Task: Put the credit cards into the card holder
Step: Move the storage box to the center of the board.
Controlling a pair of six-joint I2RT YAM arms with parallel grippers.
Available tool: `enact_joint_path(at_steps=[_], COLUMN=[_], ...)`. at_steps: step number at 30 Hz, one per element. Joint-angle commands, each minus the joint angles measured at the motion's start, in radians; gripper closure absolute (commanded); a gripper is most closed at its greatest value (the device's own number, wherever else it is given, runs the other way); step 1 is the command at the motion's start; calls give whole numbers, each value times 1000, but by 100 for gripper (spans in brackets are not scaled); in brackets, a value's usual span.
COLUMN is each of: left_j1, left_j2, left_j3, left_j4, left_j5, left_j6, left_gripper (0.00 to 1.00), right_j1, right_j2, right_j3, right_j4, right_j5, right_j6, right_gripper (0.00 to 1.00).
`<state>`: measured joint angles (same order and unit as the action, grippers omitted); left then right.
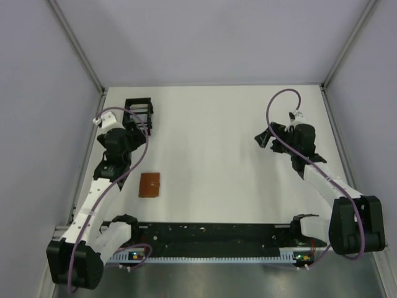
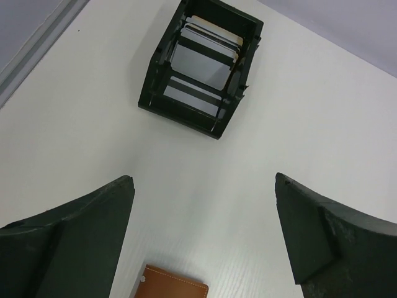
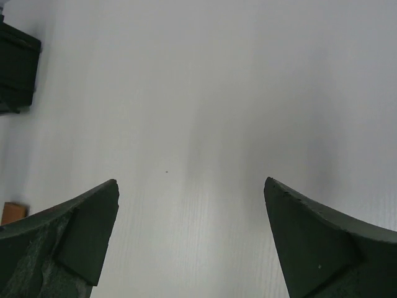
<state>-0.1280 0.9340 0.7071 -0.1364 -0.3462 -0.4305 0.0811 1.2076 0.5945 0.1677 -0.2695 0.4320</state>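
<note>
The credit cards [image 2: 205, 54] are pale grey ones standing in the slots of a black open-frame box [image 2: 155, 81], at the table's far left [image 1: 139, 113]. The card holder [image 1: 149, 184], a flat brown leather wallet, lies closed on the table nearer the arm bases. Its stitched edge [image 2: 173, 284] shows at the bottom of the left wrist view. My left gripper [image 2: 203, 180] hangs open and empty between the wallet and the box [image 1: 131, 128]. My right gripper [image 3: 191, 183] is open over bare table at the right [image 1: 267, 138], holding nothing.
White table top [image 1: 217, 155] with grey walls on three sides. A black and metal rail [image 1: 211, 239] runs along the near edge between the arm bases. In the right wrist view, the black box [image 3: 15, 74] and a corner of the wallet [image 3: 12, 213] sit at the far left.
</note>
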Motion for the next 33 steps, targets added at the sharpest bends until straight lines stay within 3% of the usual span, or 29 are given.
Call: enact_joint_path(at_steps=[1, 6, 10, 15, 21, 28, 33], left_j1=[1, -1, 2, 7, 8, 27, 60], left_j2=[6, 87, 117, 150, 405, 768, 899], left_j3=[28, 75, 51, 121, 346, 724, 789], left_j4=[-61, -242, -221, -154, -14, -106, -68], left_j5=[5, 81, 124, 128, 269, 312, 381], left_j6=[-65, -158, -203, -189, 10, 128, 148], left_gripper=[2, 2, 2, 2, 2, 2, 2], right_j1=[-9, -10, -4, 80, 92, 92, 91], right_j2=[-28, -8, 38, 101, 142, 110, 110], right_j3=[68, 106, 192, 243, 252, 255, 275], right_j4=[-30, -62, -157, -246, -246, -299, -321], right_j5=[-146, -249, -284, -220, -254, -198, -192], right_j6=[39, 31, 8, -15, 24, -10, -27], right_gripper=[1, 1, 1, 1, 1, 1, 1])
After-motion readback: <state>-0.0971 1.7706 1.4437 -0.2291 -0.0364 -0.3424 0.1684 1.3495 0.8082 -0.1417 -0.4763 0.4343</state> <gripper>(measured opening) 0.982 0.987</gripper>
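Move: The storage box stands roughly 18 cm ahead of the left hand and 4 cm to its left, its middle some 16 cm lower. The brown card holder lies about 8 cm behind the left hand, 4 cm to its right and about 20 cm below. From the right hand the storage box is far off, roughly 60 cm to the left, 18 cm farther out and 9 cm lower. Heading for the right side of the storage box, the open left hand first dips about 6 cm, drifting slightly back and right, then sweeps some 20 cm forward, rising and edging right as it turns about 15 degrees clockwise, and starts to sink again. The right hand, also open, swings 6 cm left towards mid-board, rising, then sinking back, tipping down and turning counter-clockwise. ##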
